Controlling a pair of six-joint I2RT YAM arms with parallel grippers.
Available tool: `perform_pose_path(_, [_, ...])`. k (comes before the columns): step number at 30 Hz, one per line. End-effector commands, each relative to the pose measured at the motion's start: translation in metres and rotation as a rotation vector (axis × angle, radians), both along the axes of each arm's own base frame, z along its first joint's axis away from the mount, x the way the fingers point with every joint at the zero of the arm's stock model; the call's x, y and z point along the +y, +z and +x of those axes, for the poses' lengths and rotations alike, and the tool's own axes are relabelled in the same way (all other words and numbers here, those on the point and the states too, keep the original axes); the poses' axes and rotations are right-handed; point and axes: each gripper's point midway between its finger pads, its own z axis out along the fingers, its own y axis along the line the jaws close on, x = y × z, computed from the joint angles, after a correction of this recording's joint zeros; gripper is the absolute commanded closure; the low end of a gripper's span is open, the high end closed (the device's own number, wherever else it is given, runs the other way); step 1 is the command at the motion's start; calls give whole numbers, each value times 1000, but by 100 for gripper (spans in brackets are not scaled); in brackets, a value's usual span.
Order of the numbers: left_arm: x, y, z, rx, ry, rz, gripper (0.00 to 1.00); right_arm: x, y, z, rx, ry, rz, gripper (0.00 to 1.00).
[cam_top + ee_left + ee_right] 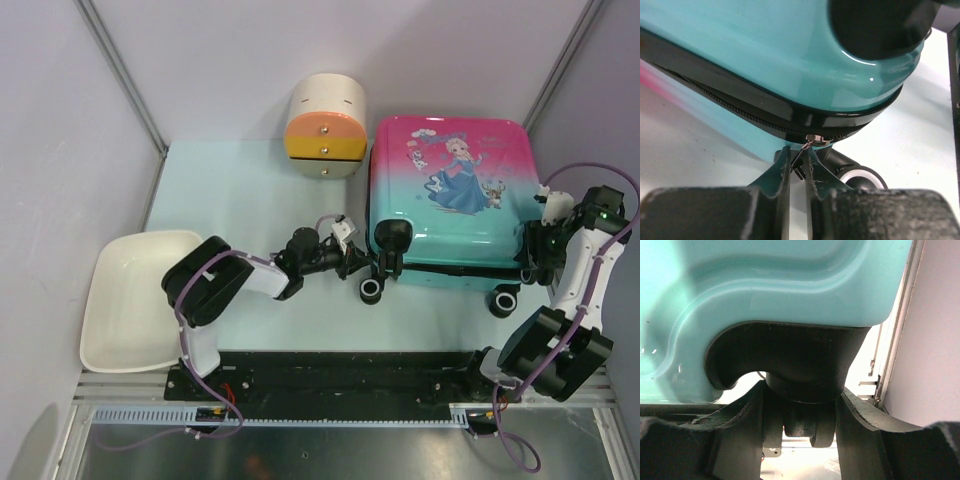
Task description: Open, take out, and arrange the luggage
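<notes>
The luggage (450, 190) lies flat at the right of the table, its pink-to-teal princess shell facing up and its zip closed. My left gripper (358, 262) is at the case's near left corner, beside a black wheel (371, 290). In the left wrist view the left gripper (799, 159) is shut on the small metal zipper pull (802, 152), which hangs from the black zip band (740, 102). My right gripper (528, 255) is at the near right corner. In the right wrist view the right gripper (802, 407) is closed round the black wheel mount (805, 385) under the teal shell (765, 285).
A cream cylindrical box with orange-yellow drawers (325, 125) stands just left of the suitcase at the back. A white tray (130, 300) sits at the near left. The right wall (600, 110) is close beside the case and the right arm.
</notes>
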Motion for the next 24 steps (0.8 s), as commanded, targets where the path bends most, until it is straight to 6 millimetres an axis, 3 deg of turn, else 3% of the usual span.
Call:
perform_pose_path(1, [-4,43,12,-91,52,-102,98,-23,1,-7,21,0,-84,100])
perform_pose_path(4, [13,47,14,-47,78,-113,100,-27,3,-8,16,5,-95,100])
perform_pose_path(7, [34,47,29,-25,139,-98,100,-32,2,-9,15,4,-101,100])
perform_pose_path(11, [48,46,51,5,209,-78,100,-36,0,-10,18,1,-97,100])
perform_pose_path(24, [31,56,115,-12,332,-55,100,-34,0,-12,20,12,-86,100])
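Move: Right between the left fingertips, about 1 cm to their right, is the zipper pull at the suitcase's near left corner. The lower left wheel lies some 7 cm back, 1 cm right and about 5 cm lower; the upper left wheel is level, roughly 6 cm right and 9 cm higher. The suitcase's middle is around 13 cm ahead and 19 cm right. From the right hand, the pull is about 35 cm left, 5 cm ahead and 8 cm lower. Closing the last of their gap, the left fingers pinch the zipper pull, first draw it some 2.5 cm left and slightly up, out from the corner, then drag it forward along the suitcase's left side, about 6 cm in all and speeding up, while the hand turns some 10 degrees counter-clockwise. The right hand stays put, keeping its grip on the upper right wheel. ##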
